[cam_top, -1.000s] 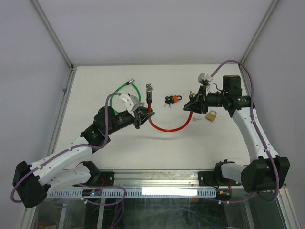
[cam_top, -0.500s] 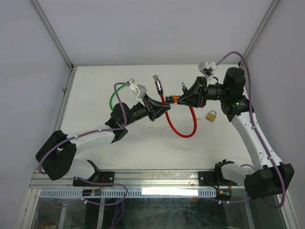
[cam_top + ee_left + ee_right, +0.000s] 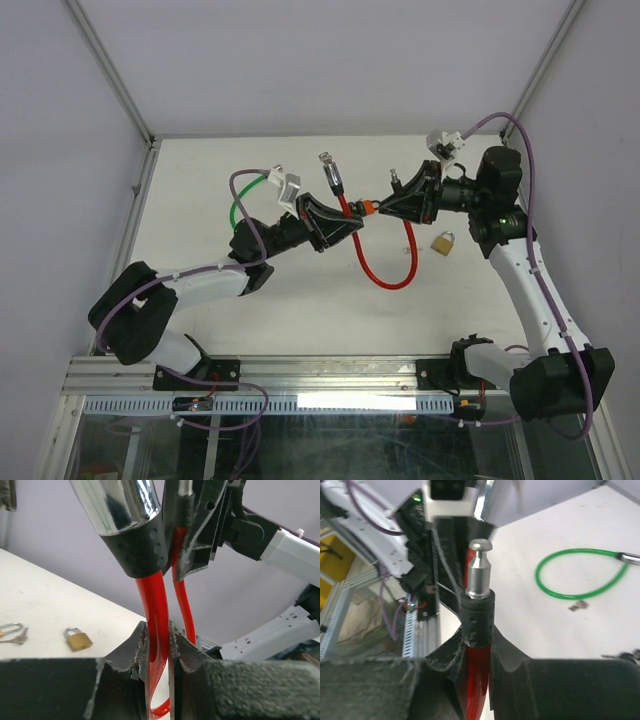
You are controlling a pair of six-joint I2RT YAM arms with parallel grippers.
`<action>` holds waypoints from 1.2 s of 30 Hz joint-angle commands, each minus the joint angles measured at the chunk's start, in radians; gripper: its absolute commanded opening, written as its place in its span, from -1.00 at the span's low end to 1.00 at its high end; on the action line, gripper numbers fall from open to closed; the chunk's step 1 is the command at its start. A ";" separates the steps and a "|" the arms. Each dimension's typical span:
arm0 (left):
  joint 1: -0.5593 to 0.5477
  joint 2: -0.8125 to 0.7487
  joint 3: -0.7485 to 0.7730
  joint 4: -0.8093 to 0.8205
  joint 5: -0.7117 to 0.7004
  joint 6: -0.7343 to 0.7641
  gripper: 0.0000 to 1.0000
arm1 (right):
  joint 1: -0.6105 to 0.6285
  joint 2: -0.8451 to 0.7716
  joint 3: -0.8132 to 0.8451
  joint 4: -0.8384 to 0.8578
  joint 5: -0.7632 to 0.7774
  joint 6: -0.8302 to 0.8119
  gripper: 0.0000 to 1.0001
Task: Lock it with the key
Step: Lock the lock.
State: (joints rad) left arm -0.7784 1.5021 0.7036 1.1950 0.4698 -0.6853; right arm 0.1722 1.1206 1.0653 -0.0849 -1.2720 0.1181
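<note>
A red cable lock hangs in a loop [image 3: 385, 278] between my two grippers, lifted off the white table [image 3: 200, 160]. My left gripper [image 3: 343, 222] is shut on the red cable [image 3: 158, 645] just below its chrome lock barrel [image 3: 120, 505] with a black collar. My right gripper [image 3: 388, 205] is shut on the cable's other end [image 3: 479, 672], under the black collar and metal pin [image 3: 480, 570]. The two ends stand close together. An orange-headed key bunch [image 3: 367, 208] shows between the grippers in the top view.
A brass padlock [image 3: 444, 242] lies on the table right of the loop and also shows in the left wrist view [image 3: 77, 638]. A green cable lock [image 3: 240, 200] lies at the left; its loop [image 3: 580, 575] has a small key [image 3: 577, 606] beside it.
Both arms have lifted the red cable off the table and brought its two ends toward each other. In the last half second they shifted only slightly.
</note>
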 commanded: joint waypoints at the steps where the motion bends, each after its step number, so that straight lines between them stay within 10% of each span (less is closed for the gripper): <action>1: 0.033 -0.193 -0.016 -0.036 -0.072 0.063 -1.00 | -0.070 0.006 -0.031 -0.040 0.123 -0.106 -1.00; 18: 0.193 -0.232 0.190 -0.064 -0.622 -0.159 -1.00 | -0.287 0.266 -0.163 1.254 0.307 1.077 -0.80; 25: 0.195 -0.196 0.045 0.173 -0.825 -0.407 -1.00 | -0.317 0.401 0.000 1.242 0.403 1.100 -0.83; 36: 0.185 -0.023 0.180 0.332 -0.916 -0.519 -1.00 | -0.279 0.424 -0.053 1.236 0.462 1.091 -0.10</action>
State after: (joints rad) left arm -0.5812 1.4254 0.7589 1.3247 -0.4473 -1.1034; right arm -0.1387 1.5593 1.0172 1.0958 -0.8471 1.2121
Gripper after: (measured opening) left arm 0.133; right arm 0.415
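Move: Both hands already grip the red hose, one near each end, with only about 8 cm between them. The black-and-orange lock lies some 28 cm ahead of the left hand, 9 cm to its right and roughly 38 cm below; the green hose is about 29 cm ahead and 24 cm left. From the right hand the lock is around 28 cm ahead, 2 cm right and 41 cm below, and the gold padlock 16 cm ahead, 24 cm right. Still pinching the red hose, the hands sweep apart and outward: the left about 18 cm left, 14 cm forward and 11 cm up, towards the air above the green hose; the right some 19 cm forward and 11 cm right, dipping first, then rising. Both wrists swing their fingers round to forward and tip them up, and the right fingers finally start opening around the hose end. ##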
